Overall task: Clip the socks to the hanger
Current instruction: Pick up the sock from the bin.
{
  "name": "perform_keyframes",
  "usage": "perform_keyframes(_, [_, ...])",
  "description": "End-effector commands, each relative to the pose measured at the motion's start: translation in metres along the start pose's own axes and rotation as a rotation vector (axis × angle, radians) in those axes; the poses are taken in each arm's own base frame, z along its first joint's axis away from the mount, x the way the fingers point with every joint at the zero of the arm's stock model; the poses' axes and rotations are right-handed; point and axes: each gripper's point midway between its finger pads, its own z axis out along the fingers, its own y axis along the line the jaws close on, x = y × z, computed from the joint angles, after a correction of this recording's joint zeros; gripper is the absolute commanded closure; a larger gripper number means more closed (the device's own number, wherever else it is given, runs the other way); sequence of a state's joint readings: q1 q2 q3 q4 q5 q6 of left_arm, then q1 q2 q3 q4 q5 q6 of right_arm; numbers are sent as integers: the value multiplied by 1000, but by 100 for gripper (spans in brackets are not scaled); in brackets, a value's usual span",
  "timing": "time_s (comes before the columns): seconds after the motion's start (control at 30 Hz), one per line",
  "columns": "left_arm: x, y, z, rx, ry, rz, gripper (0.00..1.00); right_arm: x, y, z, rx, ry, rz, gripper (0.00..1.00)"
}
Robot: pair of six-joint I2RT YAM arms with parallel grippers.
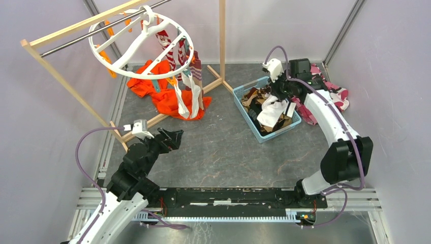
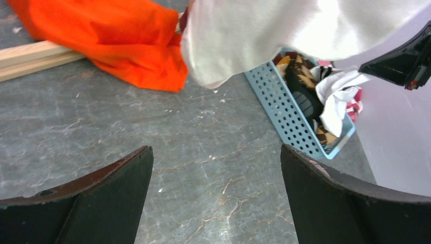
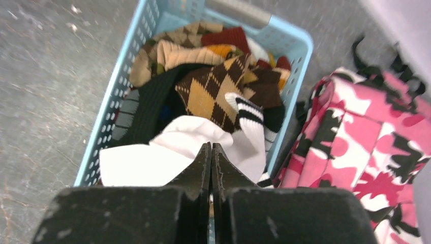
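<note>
The white ring hanger (image 1: 120,66) hangs from the rack's bar at the back left. Red-and-white striped socks (image 1: 170,48) and white socks (image 1: 183,99) are clipped to it. More socks fill the blue basket (image 1: 243,104). My right gripper (image 1: 279,99) is low over the basket and shut, its tips (image 3: 211,147) pinching a raised fold of a white sock with black stripes (image 3: 142,162). A brown argyle sock (image 3: 208,91) lies just beyond. My left gripper (image 1: 173,136) hovers open over bare table (image 2: 216,157), with a hanging white sock (image 2: 284,30) ahead.
An orange garment (image 1: 167,101) lies under the hanger across the wooden rack's foot (image 2: 30,56). The rack's upright post (image 1: 222,35) stands left of the basket (image 3: 300,46). A pink camouflage cloth (image 3: 366,132) lies right of the basket against the wall.
</note>
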State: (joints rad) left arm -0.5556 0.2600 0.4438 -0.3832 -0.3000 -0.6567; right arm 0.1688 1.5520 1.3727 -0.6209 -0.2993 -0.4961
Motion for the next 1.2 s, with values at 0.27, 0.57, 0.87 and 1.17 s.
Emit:
perform_keyframes(0.27, [-37, -110, -27, 567, -92, 61, 0, -139, 20, -119, -155, -553, -273, 100])
perform_keyframes(0.57, [-36, -167, -31, 834, -6, 49, 3, -170, 106, -153, -535, -775, -316, 100])
perform_keyframes(0.87, [-19, -171, -16, 800, 137, 14, 2, -154, 197, -141, -798, -746, -383, 100])
perform_keyframes(1.17, [20, -155, -1, 726, 263, -78, 0, -166, 240, -147, -928, -763, -433, 100])
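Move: The right hand already pinches the striped white sock, and the open left gripper it is bound for is about 44 cm to its left and 18 cm back, at much the same height. The bin's middle lies some 3 cm left, 3 cm back and 12 cm below it. From the left hand, the held sock is roughly 18 cm ahead and 43 cm right; the hanging white socks are 13 cm ahead, 4 cm right. Keeping the striped white sock pinched, the right hand first draws it nearly 20 cm straight up out of the bin, then carries it about 19 cm left and 17 cm back towards the left gripper, sinking a little and swinging counter-clockwise so its fingers point across at it. The left hand, fingers still wide open, rises and goes some 13 cm right to meet the sock, turning about 40 degrees clockwise. ##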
